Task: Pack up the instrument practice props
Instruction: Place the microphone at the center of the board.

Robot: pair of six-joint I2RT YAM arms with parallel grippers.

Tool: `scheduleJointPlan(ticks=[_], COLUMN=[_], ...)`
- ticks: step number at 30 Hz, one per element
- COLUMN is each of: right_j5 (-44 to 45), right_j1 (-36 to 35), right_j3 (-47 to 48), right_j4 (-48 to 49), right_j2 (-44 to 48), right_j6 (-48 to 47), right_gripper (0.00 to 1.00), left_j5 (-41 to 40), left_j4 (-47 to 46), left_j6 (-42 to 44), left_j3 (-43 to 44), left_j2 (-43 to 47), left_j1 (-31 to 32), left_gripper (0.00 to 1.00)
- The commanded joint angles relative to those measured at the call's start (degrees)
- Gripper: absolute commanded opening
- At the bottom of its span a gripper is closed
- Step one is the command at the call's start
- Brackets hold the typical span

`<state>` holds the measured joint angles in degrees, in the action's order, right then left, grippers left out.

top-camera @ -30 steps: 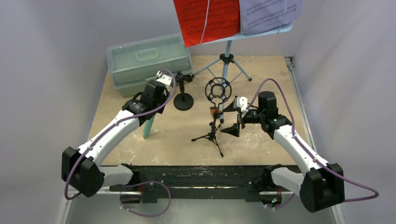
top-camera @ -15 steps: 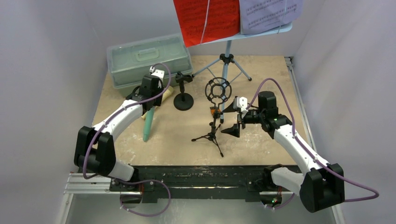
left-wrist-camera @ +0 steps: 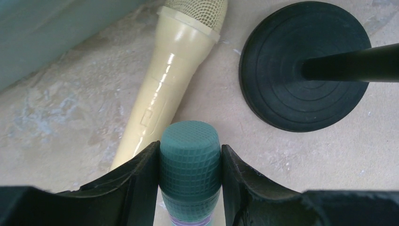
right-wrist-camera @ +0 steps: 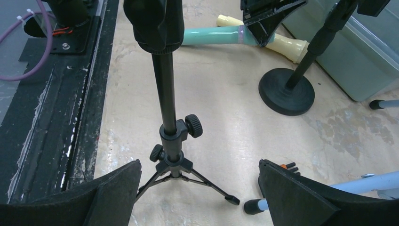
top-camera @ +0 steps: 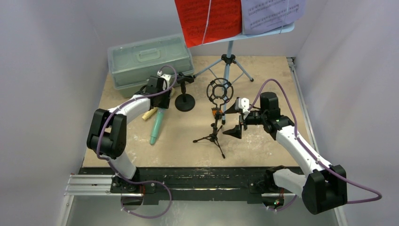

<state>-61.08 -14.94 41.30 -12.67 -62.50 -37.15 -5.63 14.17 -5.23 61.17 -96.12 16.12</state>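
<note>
My left gripper [top-camera: 161, 97] is shut on the mesh head of the teal microphone [left-wrist-camera: 190, 160]; its handle [top-camera: 155, 128] points toward the near edge. Beside it on the table lies the tan microphone [left-wrist-camera: 174, 70], partly under the left arm in the top view. The round-base mic holder [top-camera: 184, 101] stands just right of the left gripper. My right gripper [right-wrist-camera: 202, 188] is open, its fingers either side of the ring-top tripod holder's pole [right-wrist-camera: 169, 122] without touching it. The light-blue music rack [top-camera: 263, 30] stands at the back with a red sheet [top-camera: 209, 19] and a purple sheet [top-camera: 270, 14].
The pale green case [top-camera: 150, 59] sits shut at the back left, close behind the left gripper. A rubber-tipped rack leg [right-wrist-camera: 367, 181] reaches next to my right finger. A black rail [top-camera: 197, 176] runs along the near edge, and walls close in both sides.
The left arm has moved down, bringing the teal microphone toward the table. The right arm has not moved.
</note>
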Motion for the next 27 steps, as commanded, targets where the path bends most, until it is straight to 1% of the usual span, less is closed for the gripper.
scheduleJointPlan(ticks=[1, 4, 7, 14, 17, 22, 25, 27], right_j5=[-1.1, -1.0, -1.0, -1.1, -1.1, -1.1, -0.7, -0.4], right_j1=[0.2, 0.3, 0.2, 0.3, 0.2, 0.3, 0.3, 0.3], right_j3=[2.5, 2.5, 2.6, 2.7, 2.8, 3.0, 3.5, 4.1], right_j4=[-0.3, -0.4, -0.5, -1.2, -1.4, -2.2, -3.9, -5.6], right_j2=[0.5, 0.5, 0.4, -0.1, -0.2, -0.2, -0.2, -0.4], right_j6=[-0.9, -1.1, -1.2, -1.5, -1.7, -2.5, -4.2, -6.2], right_gripper=[0.99, 0.99, 0.99, 0.99, 0.99, 0.99, 0.99, 0.99], left_j5=[4.8, 5.3, 5.2, 4.9, 4.6, 3.9, 4.5, 5.3], left_j4=[-3.2, -3.5, -3.5, -2.7, -2.4, -0.6, -1.1, -2.3], left_j6=[-1.8, -2.3, -2.4, -3.0, -3.1, -3.1, -3.9, -4.8], left_j3=[3.8, 4.1, 4.0, 4.4, 4.3, 4.3, 1.6, -1.1], left_j2=[-2.2, -3.1, -3.3, -2.2, -1.1, 2.4, 8.3, 12.8], left_j1=[-0.5, -0.5, -0.5, -0.5, -0.5, -0.5, -0.5, -0.5], left_gripper=[0.17, 0.25, 0.38, 0.63, 0.69, 0.72, 0.78, 0.84])
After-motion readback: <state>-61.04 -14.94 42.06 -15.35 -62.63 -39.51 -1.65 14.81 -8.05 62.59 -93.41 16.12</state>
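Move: The left hand grips the green microphone near its head; the microphone's middle trails about 8 cm back and 2 cm to the left, 1 cm lower. The board spot for its head is just below, about 3 cm down and 2 cm right. The cream microphone's middle lies 4 cm left and 2 cm ahead, the black stand's foot about 10 cm right and 4 cm ahead. From the right hand, the green microphone is some 34 cm left, 7 cm ahead and 13 cm below. Rightwards and down, about 1.5 cm each way, the left hand lowers the green microphone's head end onto the board, between the cream microphone and the black stand's foot. There it holds nearly still while the fingers open wide and let go, then rises nearly straight up by about 4 cm, clear of the head. ##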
